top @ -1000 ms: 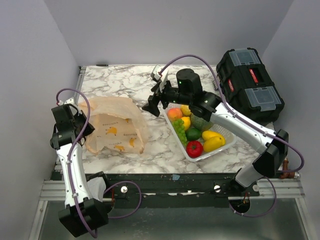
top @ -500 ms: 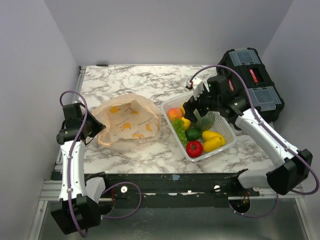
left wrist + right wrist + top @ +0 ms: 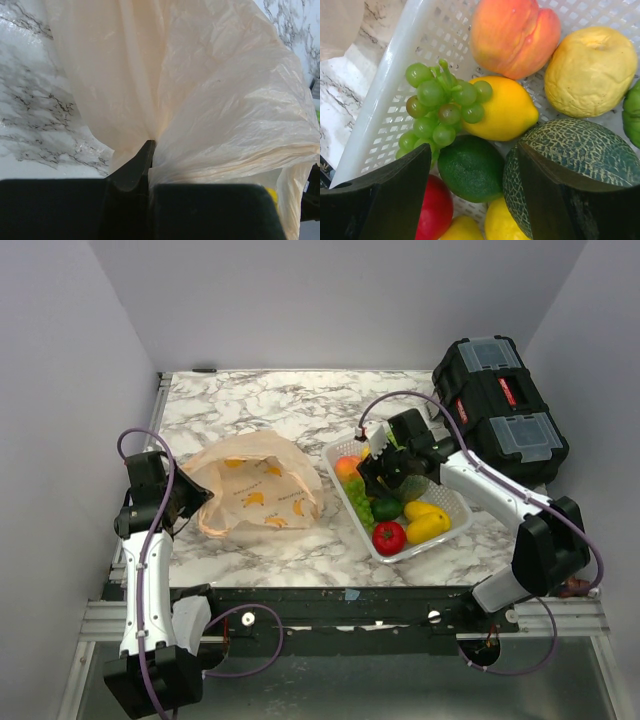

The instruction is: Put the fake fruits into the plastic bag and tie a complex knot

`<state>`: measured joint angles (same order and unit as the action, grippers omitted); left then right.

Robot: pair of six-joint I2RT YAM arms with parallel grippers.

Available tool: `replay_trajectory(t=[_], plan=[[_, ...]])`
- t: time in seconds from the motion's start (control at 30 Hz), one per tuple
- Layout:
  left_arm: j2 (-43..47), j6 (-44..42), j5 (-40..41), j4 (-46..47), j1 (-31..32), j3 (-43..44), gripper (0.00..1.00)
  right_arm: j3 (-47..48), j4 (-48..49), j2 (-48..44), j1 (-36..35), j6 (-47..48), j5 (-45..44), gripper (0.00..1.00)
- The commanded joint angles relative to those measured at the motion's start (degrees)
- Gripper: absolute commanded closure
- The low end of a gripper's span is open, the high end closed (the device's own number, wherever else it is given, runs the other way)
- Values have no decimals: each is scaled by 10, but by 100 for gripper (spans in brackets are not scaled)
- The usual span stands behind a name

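The pale-orange plastic bag [image 3: 260,490] lies crumpled on the marble table, left of centre. My left gripper [image 3: 185,502] is shut on the bag's left edge, and the film [image 3: 210,100] fans out from the closed jaws. No knot is in view. The fake fruits lie in a white lattice basket [image 3: 425,543]. My right gripper [image 3: 474,150] is down among them, open, with its fingers on either side of a dark green lime [image 3: 470,167]. One finger stands by the green grapes [image 3: 440,105], the other against a netted melon [image 3: 570,155].
Around the lime lie a peach [image 3: 515,35], a lemon [image 3: 500,110], a pale yellow fruit [image 3: 590,70], a red fruit [image 3: 435,210] and further yellow fruit [image 3: 502,220]. A black toolbox [image 3: 500,405] stands at the back right, close behind the basket.
My right arm swung from beside the bag over to the basket and dropped in among the fruit, its jaws narrowing. The bag, held by my left gripper, has stayed at about the same height and spread rightward.
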<state>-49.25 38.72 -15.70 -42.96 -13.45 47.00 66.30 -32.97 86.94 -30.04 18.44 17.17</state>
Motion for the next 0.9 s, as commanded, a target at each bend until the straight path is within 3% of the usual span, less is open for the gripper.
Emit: replay_trajectory(t=[0.0,0.37,0.57,0.73,0.83,0.87], plan=[[13,9,-11,-12,6,2,100,-16,61,14,-2,-37,22,28],[12,11,-11,2,10,0,100,-23,104,84,-3,-91,73,28],[23,12,-10,8,11,-14,100,-31,127,110,-3,-94,88,33],[24,13,-12,13,11,-22,100,-34,109,91,-3,-90,122,53],[19,14,-14,14,10,-17,100,-33,93,76,-3,-82,133,80],[18,14,-14,13,10,-15,100,-28,82,72,-3,-80,131,94]])
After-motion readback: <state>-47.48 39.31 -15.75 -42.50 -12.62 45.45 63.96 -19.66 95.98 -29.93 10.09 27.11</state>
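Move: The green grapes lie about 4 cm to the right hand's left, level with it fore and aft and roughly 5 cm below. At that same depth, the lemon is about 3 cm ahead and 1 cm left, the peach 7 cm ahead and 6 cm left, and the avocado some 2 cm back and 2 cm right. From the left hand, the grapes are about 33 cm right, 1 cm back and perhaps 11 cm below. The right fingers come onto the upper grapes near the stem and close from about three-quarters open to a quarter, pinching them. To get there the hand slants some 4 cm left and nearly 4 cm down into the basket, the wrist tilting 10 degrees or so until the fingers point farther left. The left hand stays put, shut on the bag's rim. ##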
